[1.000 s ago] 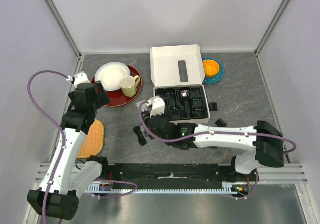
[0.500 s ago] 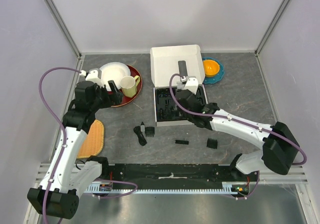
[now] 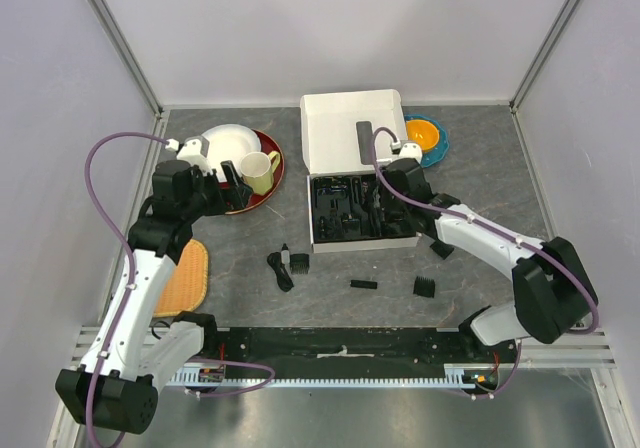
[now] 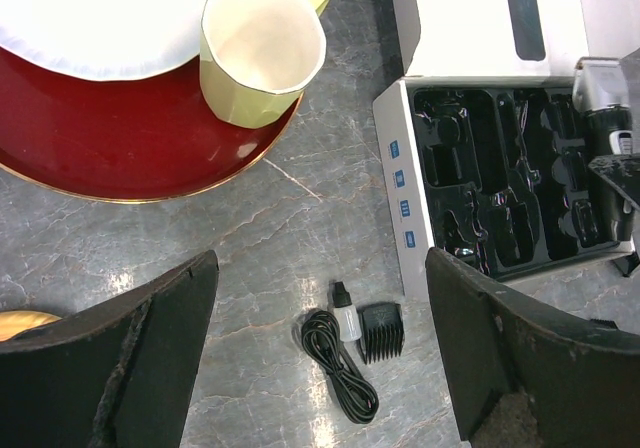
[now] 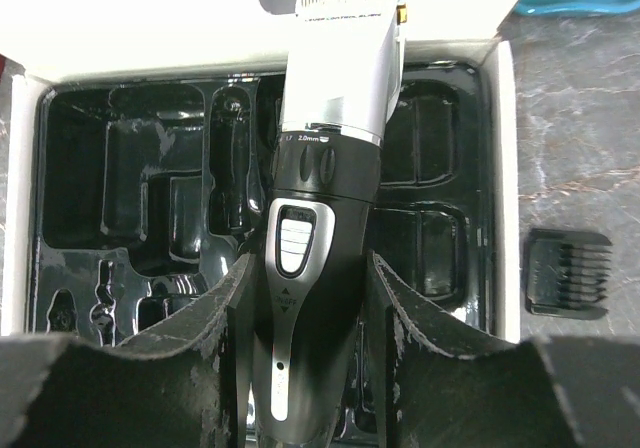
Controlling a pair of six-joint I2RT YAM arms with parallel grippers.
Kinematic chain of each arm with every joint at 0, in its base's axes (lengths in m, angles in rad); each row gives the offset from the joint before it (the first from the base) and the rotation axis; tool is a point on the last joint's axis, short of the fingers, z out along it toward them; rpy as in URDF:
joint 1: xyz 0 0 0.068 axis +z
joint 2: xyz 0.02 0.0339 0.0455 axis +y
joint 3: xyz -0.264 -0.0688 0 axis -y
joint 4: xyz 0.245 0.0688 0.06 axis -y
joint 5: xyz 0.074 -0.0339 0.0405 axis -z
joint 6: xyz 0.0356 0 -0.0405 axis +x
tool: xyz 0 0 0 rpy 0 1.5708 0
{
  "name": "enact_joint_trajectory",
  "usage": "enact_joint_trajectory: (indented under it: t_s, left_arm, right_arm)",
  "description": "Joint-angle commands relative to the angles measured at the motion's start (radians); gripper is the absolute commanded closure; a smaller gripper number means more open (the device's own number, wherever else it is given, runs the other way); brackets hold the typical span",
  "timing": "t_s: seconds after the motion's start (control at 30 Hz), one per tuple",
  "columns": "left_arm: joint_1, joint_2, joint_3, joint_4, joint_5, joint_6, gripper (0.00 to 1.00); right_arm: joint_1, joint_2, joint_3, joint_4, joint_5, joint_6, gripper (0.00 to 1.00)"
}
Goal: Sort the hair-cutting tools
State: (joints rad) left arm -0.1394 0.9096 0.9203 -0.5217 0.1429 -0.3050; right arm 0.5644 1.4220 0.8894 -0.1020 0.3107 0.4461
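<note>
My right gripper (image 5: 312,268) is shut on the black-and-silver hair clipper (image 5: 325,198), blade end pointing toward the box lid, above the black tray (image 5: 100,168) of the white box (image 3: 352,133). In the top view this gripper (image 3: 388,186) hangs over the tray's right half. One black comb attachment (image 5: 568,272) lies on the table right of the box. Another comb (image 4: 382,331) lies beside a coiled black cable (image 4: 340,353) and a small bottle (image 4: 344,318), under my open left gripper (image 4: 320,268). A thin black brush (image 3: 364,285) and a further comb (image 3: 424,287) lie in front of the box.
A red plate (image 3: 258,196) carries a white plate (image 3: 222,148) and a yellow cup (image 3: 260,170), close to the left gripper (image 3: 228,180). An orange mat (image 3: 185,273) lies at the left. A blue dish holding an orange bowl (image 3: 424,136) sits behind the box.
The right arm has swung from the table left of the box to over the tray's right half. The left gripper has moved right, toward the cup.
</note>
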Motion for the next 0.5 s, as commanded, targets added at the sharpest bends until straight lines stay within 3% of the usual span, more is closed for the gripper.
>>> enact_joint_trajectory:
  t_s: [0.0,0.47]
  left_arm:
    - [0.003,0.012,0.0,0.038,0.024,0.032,0.1]
    - [0.003,0.021,0.003,0.029,-0.003,0.033,0.1]
  right_arm:
    - [-0.015,0.038,0.016,0.094,-0.101,-0.049,1.0]
    - [-0.035,0.172,0.028,0.15,-0.153,-0.083,0.94]
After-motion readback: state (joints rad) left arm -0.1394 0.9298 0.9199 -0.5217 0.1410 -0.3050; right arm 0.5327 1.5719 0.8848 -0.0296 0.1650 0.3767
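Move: Over the tray box, the right hand holds the hair clipper; its slot in the black tray lies about 8 cm below, some 2 cm to the left and 1 cm ahead. The comb beside the box sits 10 cm to the hand's right, level with it, a second comb 13 cm right and 8 cm back, the orange bowl 16 cm ahead and 9 cm right. From the left hand, the slot is some 25 cm right, 7 cm ahead and 18 cm below. Lowering the hair clipper towards its long slot in the black tray, the right hand sinks about 5 cm with a small shift of 1.5 cm to the left. The wrist tips slightly further down and turns a few degrees counter-clockwise while the fingers keep their pinch on the clipper's body. ##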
